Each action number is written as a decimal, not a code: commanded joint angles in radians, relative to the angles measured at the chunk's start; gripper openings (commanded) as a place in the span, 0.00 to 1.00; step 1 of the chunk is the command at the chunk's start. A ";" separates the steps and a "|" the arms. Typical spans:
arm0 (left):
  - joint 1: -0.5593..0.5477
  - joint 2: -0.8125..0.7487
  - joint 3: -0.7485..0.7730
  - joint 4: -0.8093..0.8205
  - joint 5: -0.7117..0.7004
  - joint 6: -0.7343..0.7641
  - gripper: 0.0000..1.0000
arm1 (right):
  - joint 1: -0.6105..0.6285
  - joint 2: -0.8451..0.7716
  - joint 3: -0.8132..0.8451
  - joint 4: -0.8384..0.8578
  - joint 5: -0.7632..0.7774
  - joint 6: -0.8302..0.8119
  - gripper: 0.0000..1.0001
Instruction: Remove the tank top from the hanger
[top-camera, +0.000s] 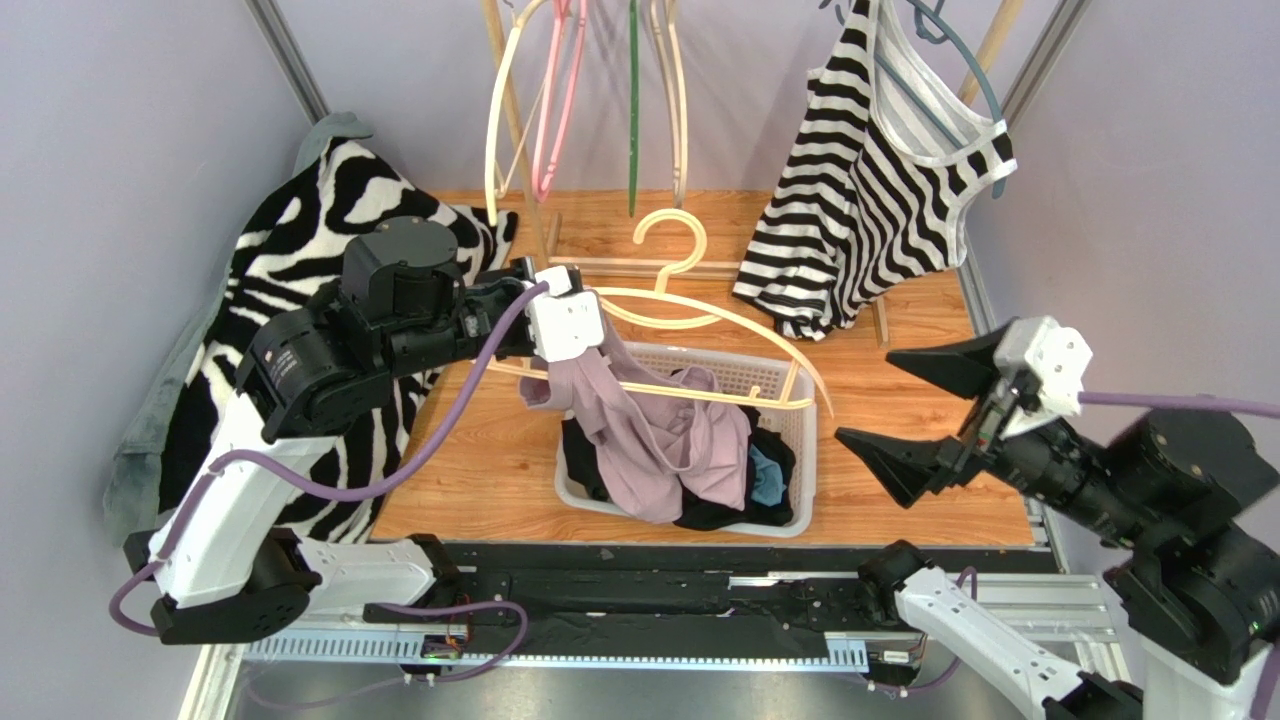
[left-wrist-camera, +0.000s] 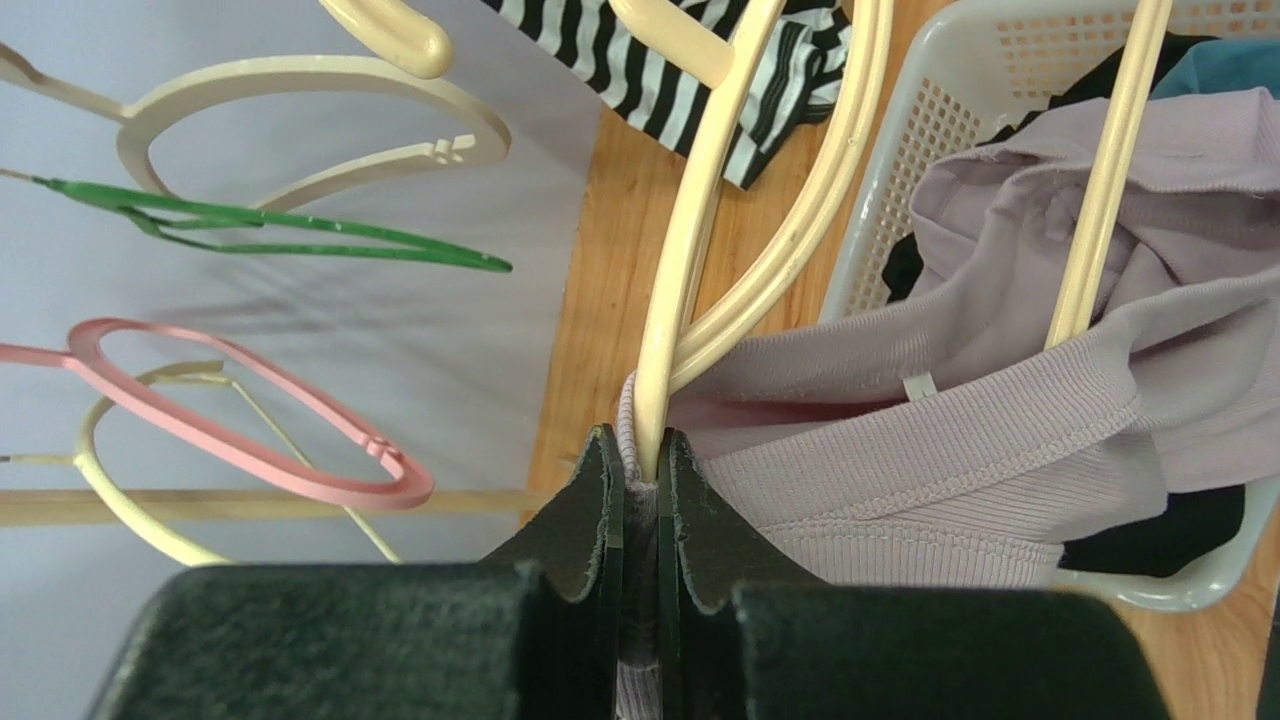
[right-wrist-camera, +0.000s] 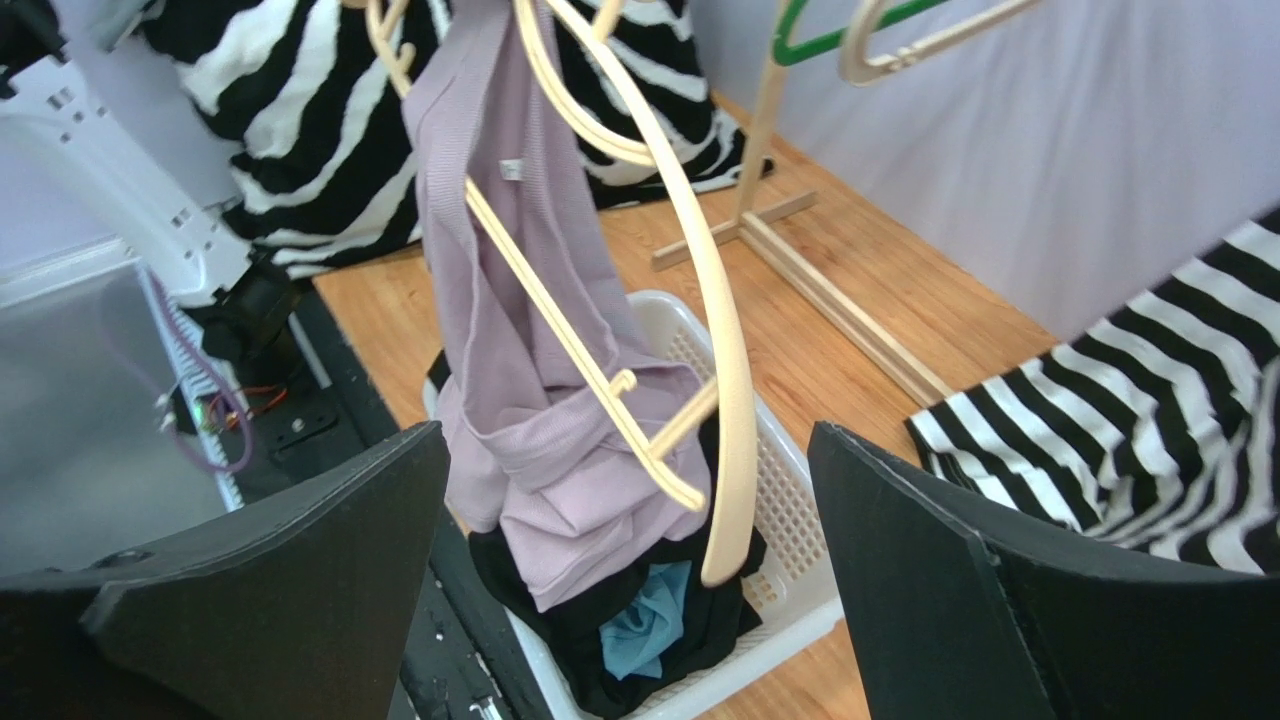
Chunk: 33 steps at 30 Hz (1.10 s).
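A mauve ribbed tank top (top-camera: 646, 435) hangs from the left end of a cream hanger (top-camera: 706, 308) and slumps into a white basket (top-camera: 804, 450). My left gripper (top-camera: 564, 323) is shut on that hanger end, with the top's fabric pinched in too. In the left wrist view the hanger (left-wrist-camera: 684, 255) and the tank top (left-wrist-camera: 932, 450) run out from my closed left gripper (left-wrist-camera: 643, 458). My right gripper (top-camera: 864, 399) is wide open and empty, right of the basket. In the right wrist view it (right-wrist-camera: 628, 435) faces the tank top (right-wrist-camera: 511, 300) and the hanger (right-wrist-camera: 714, 330).
The basket (right-wrist-camera: 781, 510) also holds black and blue clothes. A black-and-white striped top (top-camera: 872, 165) hangs on a blue hanger at the back right. Pink, green and cream hangers (top-camera: 564, 90) hang at the back. A zebra-print cloth (top-camera: 301, 270) lies on the left.
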 joint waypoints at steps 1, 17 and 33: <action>-0.034 0.011 0.044 0.042 -0.004 0.075 0.00 | -0.004 0.160 0.035 0.010 -0.153 -0.070 0.97; -0.105 -0.021 0.059 0.039 -0.039 0.187 0.00 | -0.016 0.317 0.039 0.008 -0.285 -0.061 0.84; -0.108 -0.098 0.013 0.080 -0.007 0.169 0.00 | -0.033 0.279 -0.079 0.030 -0.439 -0.022 0.31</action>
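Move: The hanger's free right end, which the open right hand goes for, lies about 5 cm to its left, 3 cm ahead and some 5 cm below it. From the left hand, which already pinches the hanger's other shoulder with the tank top, that end is roughly 21 cm right, 8 cm back and 5 cm lower. The tank top's hanging middle is about 19 cm left of the right hand, 9 ahead and 20 below; the basket is 16 left, 11 ahead, 38 below. The hanger's free end is met by the right hand, which swings left and forward with open fingers, then sinks and eases back slightly, ending about 8 cm left, 7 lower and 4 forward. It turns some 30 degrees, tipping down and counter-clockwise, while its fingers close to under half around the bar. The left hand keeps its pinch, drifts a little right and back, then lifts about 3 cm, going left and back and tilting up. ##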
